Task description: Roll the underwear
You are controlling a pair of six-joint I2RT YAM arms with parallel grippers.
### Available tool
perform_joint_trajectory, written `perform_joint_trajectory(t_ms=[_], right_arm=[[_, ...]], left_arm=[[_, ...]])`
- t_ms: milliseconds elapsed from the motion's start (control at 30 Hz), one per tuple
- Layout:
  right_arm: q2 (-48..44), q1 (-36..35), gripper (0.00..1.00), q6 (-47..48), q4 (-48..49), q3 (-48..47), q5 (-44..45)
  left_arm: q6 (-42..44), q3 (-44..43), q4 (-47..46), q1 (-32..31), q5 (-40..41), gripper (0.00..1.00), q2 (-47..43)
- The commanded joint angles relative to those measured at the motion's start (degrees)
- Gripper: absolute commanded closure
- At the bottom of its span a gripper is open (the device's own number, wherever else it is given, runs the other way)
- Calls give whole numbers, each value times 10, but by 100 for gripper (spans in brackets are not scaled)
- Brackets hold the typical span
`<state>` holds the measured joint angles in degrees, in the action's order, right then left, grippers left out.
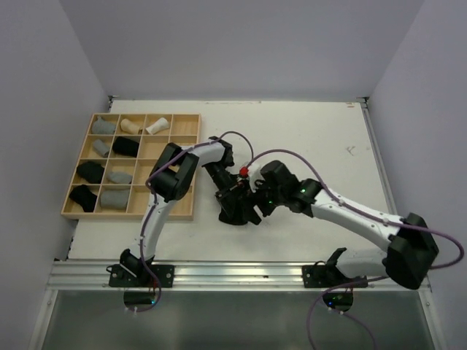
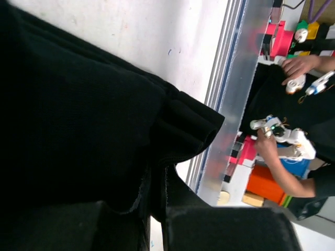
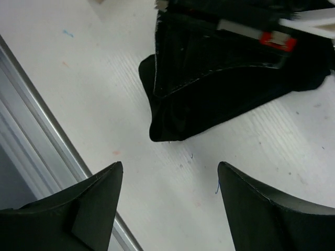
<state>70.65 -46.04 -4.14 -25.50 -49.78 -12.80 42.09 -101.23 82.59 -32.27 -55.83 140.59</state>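
A black underwear (image 1: 238, 210) lies crumpled on the white table between the two arms. My left gripper (image 1: 223, 181) is shut on its near-left edge; in the left wrist view the black cloth (image 2: 78, 120) fills most of the frame, with a fold pinched between the fingers of the left gripper (image 2: 157, 209). My right gripper (image 3: 169, 164) hovers open just short of the cloth's near corner (image 3: 172, 125), with bare table between its fingertips. In the top view the right gripper (image 1: 255, 202) sits at the cloth's right side.
A wooden grid tray (image 1: 184, 127) stands at the left, holding several rolls: grey (image 1: 104, 126), beige (image 1: 131, 125), white (image 1: 157, 125) and black (image 1: 90, 171). An aluminium rail (image 1: 241, 275) runs along the table's near edge. Beyond the rail a person's hands (image 2: 298, 65) are seen.
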Motion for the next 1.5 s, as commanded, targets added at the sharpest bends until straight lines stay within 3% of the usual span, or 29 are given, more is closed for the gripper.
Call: perform_joint_trajectory(t_ms=[0,133,400,500,567,600,733,867,1067,1333,1467], right_arm=[[61,-46,23,113,59,-42,32],[148,-63,23,150,110,-56,24],[219,-71,25,194,137,-70,23],[234,-71,38,197,135,-60,11],[230,-71,54,185,148,-50,5],[227,-70,58,179,154,-38,3],[240,-71,60,150,147,-30,-17],[255,-69,74,127,182,-1,-29],[295,-47,85,78,242,36,-88],[314,-38,85,66,271,58,-107],[324,-5,88,28,305,65,-139]], left_arm=[[-34,-19,-101,0,80,97,34],[-53,-19,-103,1,95,96,42],[-60,-5,-123,4,102,89,35],[-68,-1,-133,9,103,89,35],[-75,3,-140,15,106,89,34],[-77,5,-147,17,107,89,32],[-91,24,-170,26,108,86,15],[-98,37,-189,28,102,79,-3],[-144,89,-302,52,71,68,-105],[-145,94,-321,102,17,64,-181],[-191,172,-478,145,-2,55,-296]])
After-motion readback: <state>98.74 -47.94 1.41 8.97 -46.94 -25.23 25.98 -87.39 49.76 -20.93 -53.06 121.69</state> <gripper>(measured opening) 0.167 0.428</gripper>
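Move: The left hand still pinches the black underwear, whose middle is about 1 cm ahead of it, 2 cm to its right and 1 cm below. From the right hand, open and empty, the underwear's middle lies some 1 cm ahead, 6 cm to the left and 11 cm down. The wooden box's middle is roughly 14 cm ahead of the left hand and 31 cm to its left; the large grey roll in its nearest row lies about 4 cm ahead and 37 cm left of that hand. The right fingers take over the underwear: that hand drops almost 10 cm and goes about 6 cm left, shuts on the rolled part near the robot's side, then keeps its grip while edging another 2 to 3 cm left. The left hand holds nearly still until then, opens, comes free and pulls away forward about 10 cm, rising slightly as its fingers swing to point more steeply down. ##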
